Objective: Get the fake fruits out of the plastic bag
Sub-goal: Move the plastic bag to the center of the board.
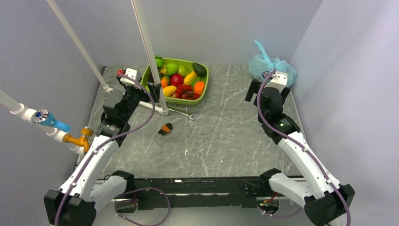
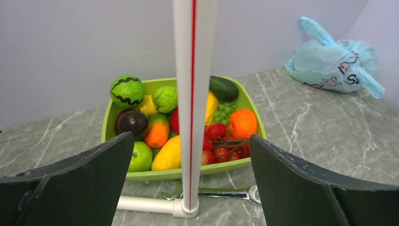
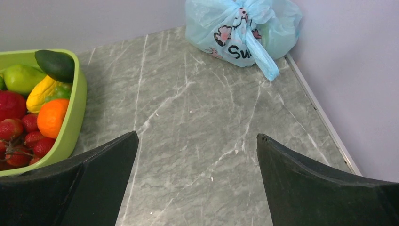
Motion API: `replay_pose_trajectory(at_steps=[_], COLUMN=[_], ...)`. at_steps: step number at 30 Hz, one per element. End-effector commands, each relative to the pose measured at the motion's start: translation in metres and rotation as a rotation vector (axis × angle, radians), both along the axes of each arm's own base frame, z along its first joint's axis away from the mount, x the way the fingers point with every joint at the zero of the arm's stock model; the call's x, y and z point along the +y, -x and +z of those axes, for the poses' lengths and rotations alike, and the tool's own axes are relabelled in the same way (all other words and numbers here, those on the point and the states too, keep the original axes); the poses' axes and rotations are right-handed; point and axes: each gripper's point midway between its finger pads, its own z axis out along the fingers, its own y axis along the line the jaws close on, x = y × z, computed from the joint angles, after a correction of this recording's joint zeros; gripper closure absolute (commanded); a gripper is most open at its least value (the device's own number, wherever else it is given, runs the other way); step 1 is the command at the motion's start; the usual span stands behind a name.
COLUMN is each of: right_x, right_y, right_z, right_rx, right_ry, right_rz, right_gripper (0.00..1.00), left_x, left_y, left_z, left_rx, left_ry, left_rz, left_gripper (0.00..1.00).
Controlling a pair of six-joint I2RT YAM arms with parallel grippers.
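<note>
The light blue plastic bag [image 1: 270, 66] sits closed in the back right corner, its handles bunched on top. It also shows in the left wrist view [image 2: 336, 63] and the right wrist view [image 3: 242, 28]. The fake fruits inside it are hidden by the crinkled plastic. My right gripper [image 1: 266, 87] is open and empty [image 3: 196, 139], over bare table a short way in front of the bag. My left gripper [image 1: 149, 89] is open and empty [image 2: 190, 141], at the back left, facing a white pole and the green tray.
A lime-green tray [image 1: 188, 101] of several toy fruits stands at the back centre-left. A white pole [image 1: 150, 61] rises from a pipe foot [image 2: 146, 205] in front of it. A wrench [image 1: 181, 112] and a small orange-and-black object [image 1: 165, 129] lie on the table. Grey walls close in on three sides.
</note>
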Motion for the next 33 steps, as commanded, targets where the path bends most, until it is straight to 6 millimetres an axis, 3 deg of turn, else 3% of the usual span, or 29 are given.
replay_pose_trajectory(at_steps=[1,12,17,25,29,33], right_x=[-0.005,0.002,0.008,0.002,-0.017,-0.037], right_y=[0.004,0.002,-0.006,-0.038,-0.060,-0.086], right_z=[0.009,-0.006,-0.028,-0.063,-0.077,-0.094], right_rx=[-0.026,0.020,0.060,0.112,0.114,0.140], right_ry=[-0.022,-0.050,-0.050,-0.105,-0.173,-0.260], right_rz=[-0.035,-0.020,-0.009,-0.047,-0.091,-0.141], right_gripper=[0.00,0.00,0.00,0.00,0.00,0.00], left_x=[-0.016,-0.046,-0.059,-0.082,-0.077,-0.089], left_y=[0.008,0.026,0.034,0.051,0.052,0.060], left_z=[0.025,0.025,0.018,0.019,0.022,0.021], left_rx=[-0.085,-0.087,-0.063,-0.071,-0.078,-0.053], left_ry=[-0.009,-0.010,0.029,0.033,0.040,0.022], left_rz=[-0.067,-0.144,-0.149,-0.216,-0.195,-0.274], left_gripper=[0.01,0.01,0.01,0.01,0.01,0.01])
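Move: The plastic bag lies against the far right corner, about 22 cm ahead of the right hand, some 12 cm to its right and roughly 20 cm below. The fruit basket stands about 35 cm to that hand's left and 18 cm ahead; the wrench lies about 36 cm left and 7 cm ahead, both well below. From the left hand the bag is some 20 cm ahead, 58 cm right and 25 cm down. Open, the right hand sinks about 10 cm and forward towards the plastic bag; the left swings right and back. ##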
